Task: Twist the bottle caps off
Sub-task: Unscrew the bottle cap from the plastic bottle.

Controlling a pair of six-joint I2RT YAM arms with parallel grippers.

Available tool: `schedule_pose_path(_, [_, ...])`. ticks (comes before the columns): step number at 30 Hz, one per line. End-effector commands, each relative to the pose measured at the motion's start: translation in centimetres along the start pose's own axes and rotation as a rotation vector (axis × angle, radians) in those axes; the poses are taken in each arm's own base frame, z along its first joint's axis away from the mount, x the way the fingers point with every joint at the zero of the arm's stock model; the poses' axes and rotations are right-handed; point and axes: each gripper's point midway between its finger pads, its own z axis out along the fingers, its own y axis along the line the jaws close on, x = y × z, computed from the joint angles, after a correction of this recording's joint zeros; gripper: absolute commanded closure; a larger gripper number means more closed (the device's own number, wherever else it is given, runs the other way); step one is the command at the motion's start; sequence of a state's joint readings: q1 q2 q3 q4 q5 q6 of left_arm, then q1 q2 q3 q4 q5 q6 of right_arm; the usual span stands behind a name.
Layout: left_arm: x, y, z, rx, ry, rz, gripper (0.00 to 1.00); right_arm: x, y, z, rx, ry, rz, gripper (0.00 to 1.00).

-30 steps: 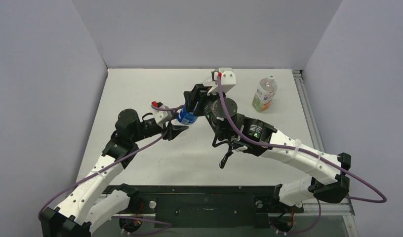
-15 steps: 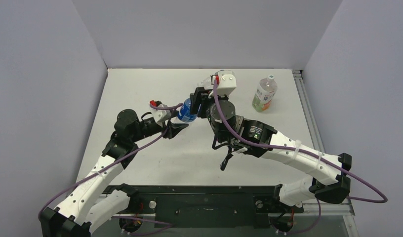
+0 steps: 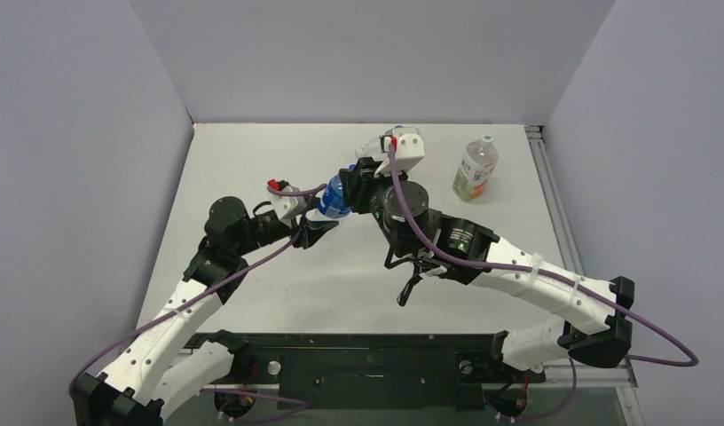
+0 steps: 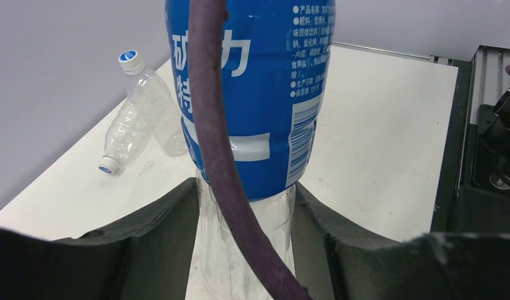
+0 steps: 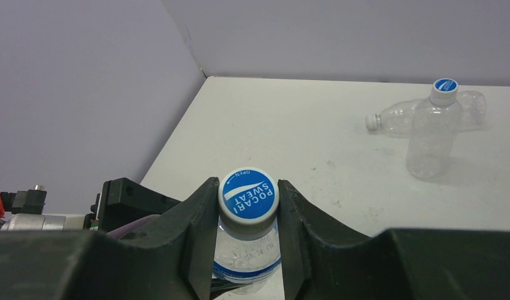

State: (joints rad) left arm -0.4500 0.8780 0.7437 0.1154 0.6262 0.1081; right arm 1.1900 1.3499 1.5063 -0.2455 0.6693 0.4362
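Observation:
A blue-labelled bottle (image 3: 334,201) is held above the table between both arms. My left gripper (image 4: 246,250) is shut on its clear lower body, and the blue label (image 4: 259,94) rises above the fingers. My right gripper (image 5: 248,209) is shut on its blue bottle cap (image 5: 248,195), a finger pressed to each side. A plain bottle (image 5: 431,140) with a blue cap (image 5: 444,87) stands at the back of the table. A second plain bottle (image 5: 399,119) lies capped behind it. A purple cable (image 4: 218,144) crosses in front of the held bottle in the left wrist view.
A wider bottle with an orange-and-green label (image 3: 475,170) and a white cap (image 3: 487,139) stands at the back right, apart from both arms. Grey walls close the table's left, back and right. A metal rail (image 3: 546,177) runs along the right edge.
My right gripper's jaws have closed onto the blue cap; they stood apart around it before. The held bottle has stayed nearly in place in the top view.

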Motion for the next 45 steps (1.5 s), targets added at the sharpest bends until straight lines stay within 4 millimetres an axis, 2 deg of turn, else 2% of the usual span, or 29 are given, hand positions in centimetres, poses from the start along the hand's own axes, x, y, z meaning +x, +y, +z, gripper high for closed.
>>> schedule_pose_path(1, [-0.8, 3.1, -0.8, -0.188, -0.01, 0.015, 0.82, -2.7, 0.9, -0.8, -0.084, -0.054, 0.099, 0.77])
schedule_pose_path(5, [-0.6, 2.8, -0.8, -0.177, -0.011, 0.002, 0.82, -3.0, 1.7, -0.5, -0.165, -0.059, 0.117, 0.89])
schedule_pose_path(7, [-0.7, 2.3, -0.8, -0.156, -0.016, -0.014, 0.82, -2.9, 3.1, -1.0, -0.28, -0.051, 0.103, 0.97])
schedule_pose_path(8, [-0.8, 2.0, -0.9, -0.143, -0.021, -0.019, 0.83, -2.8, 3.2, -1.2, -0.307, -0.051, 0.097, 1.0])
schedule_pose_path(12, [-1.4, 1.2, -1.0, -0.116, -0.049, -0.076, 0.89, -3.3, 4.2, -2.0, -0.488, -0.053, 0.082, 1.0])
schedule_pose_path(17, [-2.6, -0.4, -1.1, -0.053, -0.085, -0.192, 0.89, -3.0, 5.0, -3.4, -0.695, -0.016, 0.039, 1.0])
schedule_pose_path(21, [-3.7, -3.5, -1.3, 0.126, -0.1, -0.27, 0.89, -2.4, 5.9, -4.9, -0.842, 0.005, -0.004, 1.0])
schedule_pose_path(26, [-5.2, -6.2, -1.8, 0.292, -0.115, -0.316, 0.95, -2.5, 7.2, -7.5, -1.016, 0.018, -0.026, 1.0])
schedule_pose_path(29, [-5.4, -7.5, -2.3, 0.375, -0.104, -0.323, 0.96, -2.1, 7.4, -7.9, -1.051, 0.036, -0.037, 1.0])
schedule_pose_path(32, [-4.9, -7.4, -2.2, 0.361, -0.085, -0.34, 0.91, -1.7, 7.0, -7.2, -1.009, 0.048, -0.032, 1.0])
schedule_pose_path(33, [-4.8, -6.7, -1.9, 0.322, -0.087, -0.342, 0.9, -1.7, 6.7, -6.6, -0.971, 0.049, -0.027, 0.89])
schedule_pose_path(34, [-4.3, -6.2, -1.7, 0.292, -0.076, -0.333, 0.9, -1.7, 5.7, -5.2, -0.873, 0.044, -0.02, 0.8])
schedule_pose_path(35, [-3.9, -5.0, -1.3, 0.215, -0.079, -0.334, 0.89, -2.2, 5.4, -4.6, -0.822, 0.031, -0.018, 0.6])
schedule_pose_path(36, [-3.5, -3.4, -1.0, 0.126, -0.08, -0.318, 0.89, -1.8, 4.1, -3.3, -0.704, 0.046, -0.018, 0.52])
schedule_pose_path(37, [-2.9, -2.6, -0.8, 0.083, -0.076, -0.31, 0.89, -2.5, 3.6, -2.7, -0.646, 0.032, -0.012, 0.39])
schedule_pose_path(40, [-1.4, 0.9, -0.4, -0.103, -0.06, -0.253, 0.9, -3.4, 0.6, -1.1, -0.403, -0.001, 0.007, 0.28])
schedule_pose_path(41, [-1.1, 1.5, -0.4, -0.132, -0.055, -0.24, 0.9, -3.4, 0.4, -1.2, -0.373, -0.004, 0.013, 0.24])
schedule_pose_path(42, [-0.8, 2.4, -0.4, -0.175, -0.049, -0.238, 0.9, -3.8, -0.6, -0.8, -0.297, -0.024, 0.02, 0.23])
schedule_pose_path(44, [-0.4, 3.0, -0.3, -0.208, -0.047, -0.229, 0.9, -4.3, -1.0, -0.6, -0.224, -0.035, 0.031, 0.21])
schedule_pose_path(45, [-0.3, 3.1, -0.3, -0.215, -0.049, -0.224, 0.9, -3.8, -0.9, -0.7, -0.208, -0.016, 0.025, 0.21])
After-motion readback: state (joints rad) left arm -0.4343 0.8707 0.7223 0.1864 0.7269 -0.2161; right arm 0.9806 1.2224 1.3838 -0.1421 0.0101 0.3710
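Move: The right fingers are already closed on the bottle cap, so it lies right at that hand point. From the left hand, which grips the plastic bottle below its label, the cap is about 12 cm above and 4 cm to the right. From the right hand, the standing clear bottle is some 31 cm ahead, 11 cm right and 28 cm below; the lying clear bottle is about 41 cm ahead, 10 cm right and 36 cm below. Keep the left gripper closed on the bottle and turn the right gripper counter-clockwise about 45 degrees with the cap pinched, drawing both hands back some 6 cm as the left wrist tips forward. Then open the right fingers wide to let go of the cap, and bring both hands forward again, unwinding the right wrist about halfway. ##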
